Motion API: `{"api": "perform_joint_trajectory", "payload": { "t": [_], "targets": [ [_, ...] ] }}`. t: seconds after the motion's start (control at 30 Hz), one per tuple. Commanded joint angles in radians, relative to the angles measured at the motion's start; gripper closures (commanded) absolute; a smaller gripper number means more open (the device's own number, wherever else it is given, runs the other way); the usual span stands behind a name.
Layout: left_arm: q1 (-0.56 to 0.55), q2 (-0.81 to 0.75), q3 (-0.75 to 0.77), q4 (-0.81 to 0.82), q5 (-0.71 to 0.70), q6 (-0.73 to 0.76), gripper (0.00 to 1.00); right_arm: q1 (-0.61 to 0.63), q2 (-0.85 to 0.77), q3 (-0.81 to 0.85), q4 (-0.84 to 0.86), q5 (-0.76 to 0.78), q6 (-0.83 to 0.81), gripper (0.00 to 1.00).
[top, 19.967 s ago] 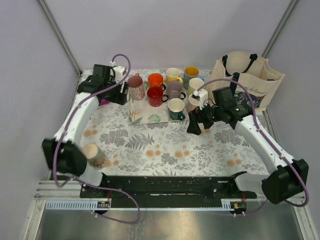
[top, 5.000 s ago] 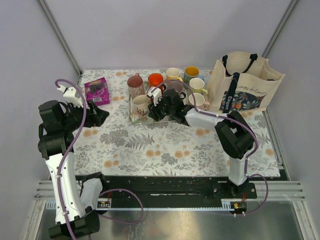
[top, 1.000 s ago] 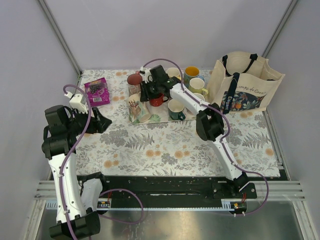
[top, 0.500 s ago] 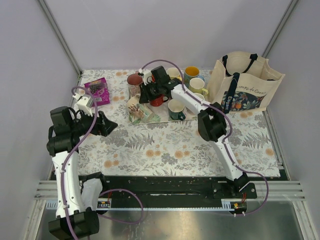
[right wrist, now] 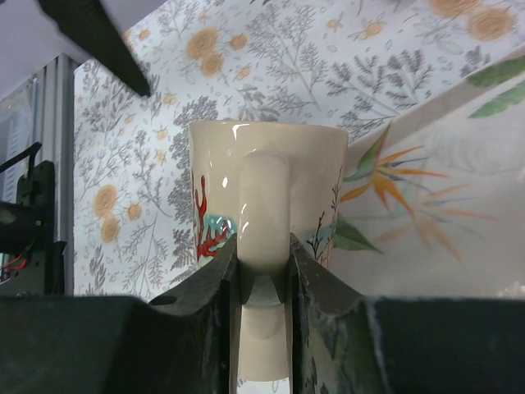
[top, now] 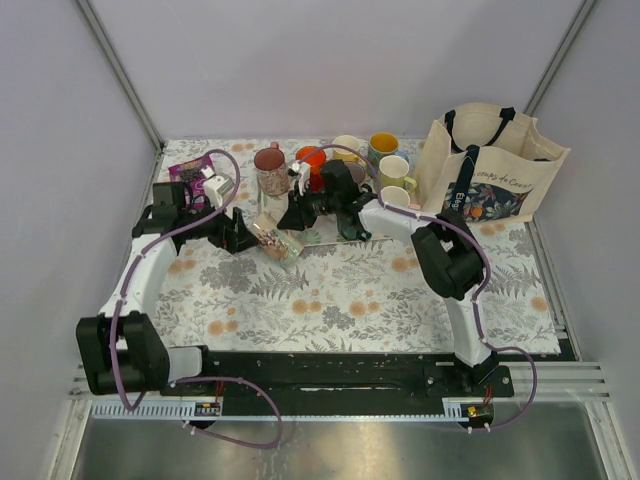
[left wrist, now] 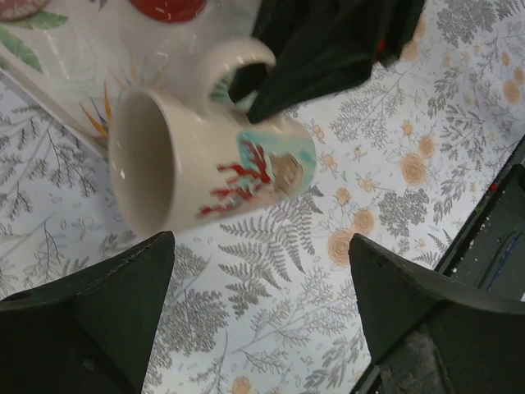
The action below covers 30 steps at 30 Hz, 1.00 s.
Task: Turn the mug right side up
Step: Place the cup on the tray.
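Observation:
The mug [top: 272, 238] is a cream-to-salmon ceramic mug with a red coral and teal picture. It hangs on its side just above the cloth, at the front left corner of the tray [top: 312, 238]. My right gripper [top: 296, 214] is shut on its handle, as the right wrist view shows [right wrist: 264, 271], with the mug body [right wrist: 267, 189] beyond the fingers. My left gripper [top: 240, 236] is open and empty, just left of the mug. In the left wrist view the mug's mouth [left wrist: 205, 164] faces my left gripper [left wrist: 262, 328], whose fingers [left wrist: 98, 328] stand wide apart below it.
Several upright mugs stand at the back: a pink patterned one [top: 270, 170], an orange one [top: 312, 158], a yellow one [top: 383, 145] and a pale pink one [top: 396, 197]. A tote bag [top: 490, 165] stands at the right. A purple packet [top: 185, 170] lies at the back left.
My right gripper has brought the mug forward off the tray and tipped it on its side. My left arm has swung in, so its gripper is now beside the mug.

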State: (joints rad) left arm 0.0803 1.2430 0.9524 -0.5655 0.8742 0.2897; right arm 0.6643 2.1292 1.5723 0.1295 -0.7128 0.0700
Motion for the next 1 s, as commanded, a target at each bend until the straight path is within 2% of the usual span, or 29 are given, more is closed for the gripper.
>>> {"api": "perform_joint_trajectory", "payload": {
  "t": [0.0, 0.13, 0.27, 0.43, 0.5, 0.57, 0.6, 0.63, 0.73, 0.83, 0.9, 0.97],
  "targets": [
    [-0.027, 0.096, 0.115, 0.127, -0.004, 0.052, 0.11, 0.008, -0.107, -0.05, 0.268, -0.066, 0.022, 1.0],
    [-0.05, 0.212, 0.195, 0.095, 0.015, 0.077, 0.16, 0.006, -0.098, -0.063, 0.326, -0.059, 0.042, 1.0],
    [-0.06, 0.32, 0.281, -0.034, 0.032, 0.104, 0.23, 0.006, -0.086, -0.049, 0.354, -0.042, 0.051, 1.0],
    [-0.06, 0.329, 0.29, -0.126, 0.005, 0.121, 0.25, 0.006, -0.087, -0.043, 0.358, -0.045, 0.063, 1.0],
    [-0.06, 0.335, 0.287, -0.157, 0.006, 0.132, 0.29, 0.006, -0.089, -0.052, 0.36, -0.043, 0.059, 1.0],
    [-0.06, 0.36, 0.295, -0.192, 0.041, 0.147, 0.4, 0.006, -0.091, -0.055, 0.351, -0.043, 0.05, 1.0],
    [-0.063, 0.375, 0.302, -0.204, 0.058, 0.147, 0.48, 0.008, -0.595, -0.057, 0.345, -0.042, 0.042, 1.0],
    [-0.066, 0.392, 0.315, -0.22, 0.078, 0.144, 0.57, 0.006, -0.094, -0.055, 0.338, -0.039, 0.034, 1.0],
    [-0.106, 0.43, 0.382, -0.298, 0.12, 0.192, 0.71, 0.008, -0.094, -0.069, 0.322, -0.021, 0.011, 1.0],
    [-0.143, 0.435, 0.419, -0.336, 0.143, 0.203, 0.92, 0.008, -0.098, -0.074, 0.288, -0.01, -0.004, 1.0],
    [-0.162, 0.426, 0.43, -0.335, 0.151, 0.192, 1.0, 0.008, -0.107, -0.069, 0.242, -0.01, -0.015, 1.0],
    [-0.172, 0.411, 0.443, -0.336, 0.14, 0.184, 1.0, 0.008, -0.123, -0.054, 0.164, -0.03, -0.039, 0.86]
  ]
}}
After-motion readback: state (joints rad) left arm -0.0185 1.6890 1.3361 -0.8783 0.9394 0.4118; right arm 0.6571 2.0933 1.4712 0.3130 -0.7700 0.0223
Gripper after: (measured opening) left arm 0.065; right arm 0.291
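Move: The mug's middle hangs some 7 cm to the right of the left hand, about 1 cm back and 5 cm lower, its mouth turned towards that open hand. From the left hand, the pink patterned mug stands some 14 cm ahead and 6 cm to the right, the orange mug about 16 cm ahead and 15 cm right, both roughly 12 cm lower. The right hand already pinches the mug's handle, with the mug's middle about 4 cm left, 4 cm back and 2 cm below. The left hand reaches in over the mug's mouth, going some 6 cm forward with its fingers open, then draws back about 3 cm while sinking and easing right, the wrist tipping down and turning clockwise by some 20 degrees in all, and shuts its fingers on the mug's wall at the rim, one finger inside and one outside. The right hand keeps its pinch on the handle and holds the mug out nearly in place, rising about a centimetre and tilting its fingertips slightly up. ##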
